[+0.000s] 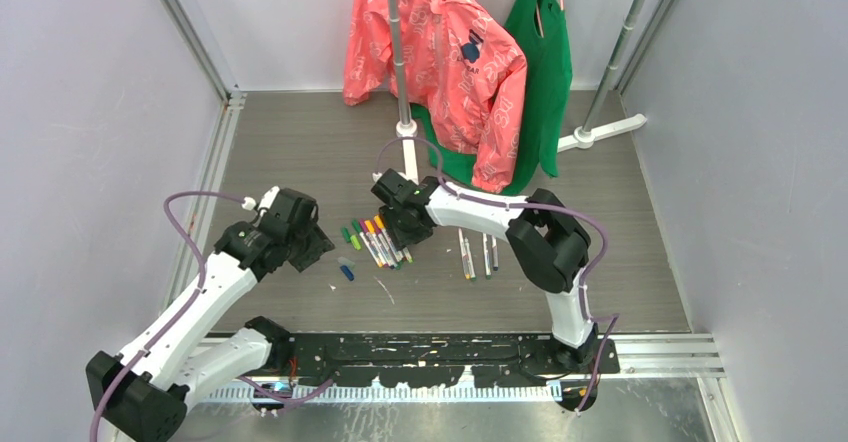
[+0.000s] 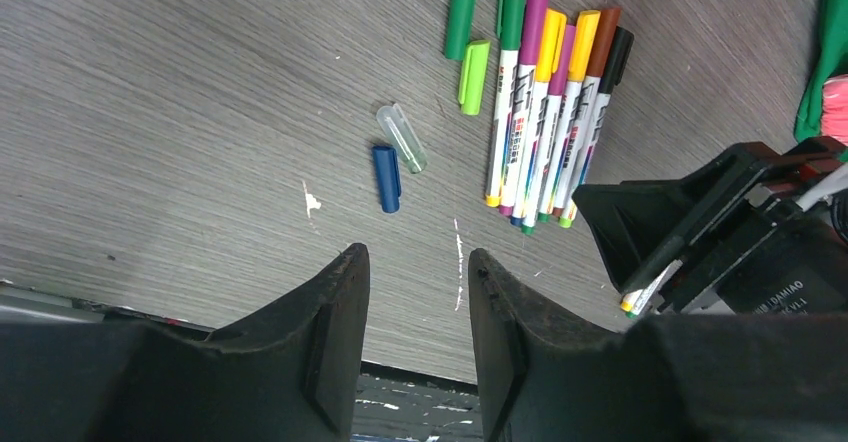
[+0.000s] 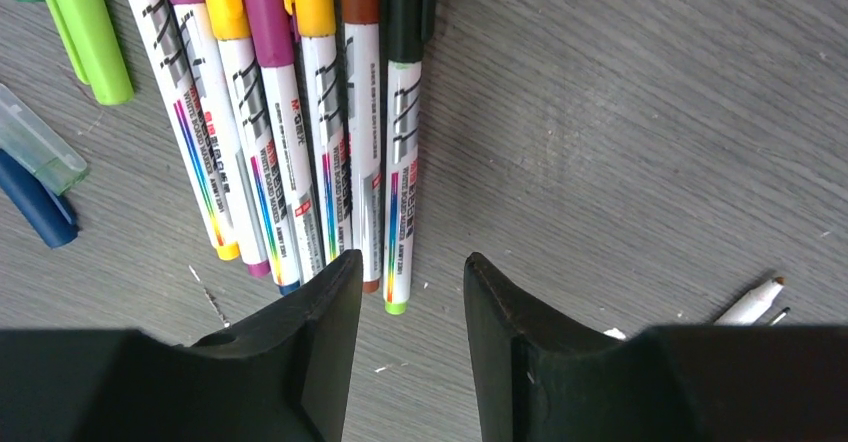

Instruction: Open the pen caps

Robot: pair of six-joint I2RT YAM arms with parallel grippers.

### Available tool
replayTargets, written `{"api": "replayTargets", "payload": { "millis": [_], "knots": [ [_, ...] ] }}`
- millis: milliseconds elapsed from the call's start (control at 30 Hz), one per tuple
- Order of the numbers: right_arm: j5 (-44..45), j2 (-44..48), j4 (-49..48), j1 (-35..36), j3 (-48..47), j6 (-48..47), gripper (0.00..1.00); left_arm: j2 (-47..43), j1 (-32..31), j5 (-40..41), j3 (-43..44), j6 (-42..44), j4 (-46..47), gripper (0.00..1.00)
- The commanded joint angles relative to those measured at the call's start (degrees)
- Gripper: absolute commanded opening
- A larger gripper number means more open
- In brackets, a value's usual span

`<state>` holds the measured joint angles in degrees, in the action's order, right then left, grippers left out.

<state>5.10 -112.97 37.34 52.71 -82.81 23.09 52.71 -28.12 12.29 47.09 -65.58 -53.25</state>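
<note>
Several capped pens (image 3: 290,142) lie side by side in a row (image 2: 545,112), with caps in green, purple, yellow, orange, brown and black. Loose pen caps lie to their left: dark green (image 2: 460,17), light green (image 2: 473,77), clear (image 2: 401,138) and blue (image 2: 386,177). My right gripper (image 3: 412,262) hovers open just off the row's lower ends, beside the black-capped pen, holding nothing. My left gripper (image 2: 415,267) is open and empty, a short way from the blue cap. In the top view the left gripper (image 1: 318,247) and right gripper (image 1: 405,234) flank the pens (image 1: 380,242).
Several uncapped pens (image 1: 478,257) lie right of the row; one tip (image 3: 750,302) shows in the right wrist view. A stand with a pink jacket (image 1: 450,62) and green cloth (image 1: 545,72) is at the back. The black base rail (image 1: 440,347) runs along the near edge.
</note>
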Motion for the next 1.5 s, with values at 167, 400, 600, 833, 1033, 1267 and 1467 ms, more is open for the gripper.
{"api": "replayTargets", "payload": {
  "millis": [167, 400, 600, 833, 1033, 1267, 1467],
  "knots": [
    [1.2, -1.9, -1.3, -0.5, -4.1, -1.6, 0.47, -2.7, -0.2, 2.5, -0.2, 0.4, -0.5, 0.41],
    [1.0, -3.2, -1.3, -1.2, -5.2, -2.0, 0.47, -2.9, -0.2, 3.3, -0.1, 1.0, -0.6, 0.41],
    [0.7, -3.4, -1.4, -2.1, -5.4, -2.3, 0.46, -2.1, -0.2, 3.5, 0.0, 1.4, 0.1, 0.41],
    [-0.1, -5.2, -1.2, -2.6, -5.2, -3.0, 0.46, -0.8, -0.2, 3.2, -0.3, 1.4, 1.4, 0.41],
    [-1.0, -6.3, -1.0, -2.5, -4.6, -2.8, 0.46, -0.3, -0.1, 3.2, -0.8, 1.4, 2.3, 0.41],
    [0.0, -8.3, 0.6, -2.0, -2.2, -2.6, 0.27, -0.1, 0.0, 2.8, -1.8, 1.2, 3.5, 0.41],
    [-0.3, -7.6, -0.2, -1.9, 2.3, -0.3, 0.01, 0.5, 0.4, 1.7, -2.5, 1.2, 5.9, 0.41]
  ]
}}
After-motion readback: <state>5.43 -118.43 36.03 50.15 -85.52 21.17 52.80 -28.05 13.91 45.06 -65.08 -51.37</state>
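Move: The black-capped pen, at the right end of the row, has its middle about 4 cm ahead of the right hand, 2 cm to its left and 3 cm below. Just left of it lies the brown-capped pen; the dark-green-capped pen ends the row about 9 cm left of the hand and 2 cm ahead. An uncapped pen lies some 12 cm to the hand's right. From the left hand the black-capped pen is about 8 cm ahead, 17 cm right and 12 cm below. Down a little and then forward about 2.5 cm, the right hand works along the black-capped pen and sinks again, some 2.5 cm lower in all, with its tilt barely changing. Only at the bottom do the half-open fingers close, pinching the white barrel in its tail half, behind the cap. ##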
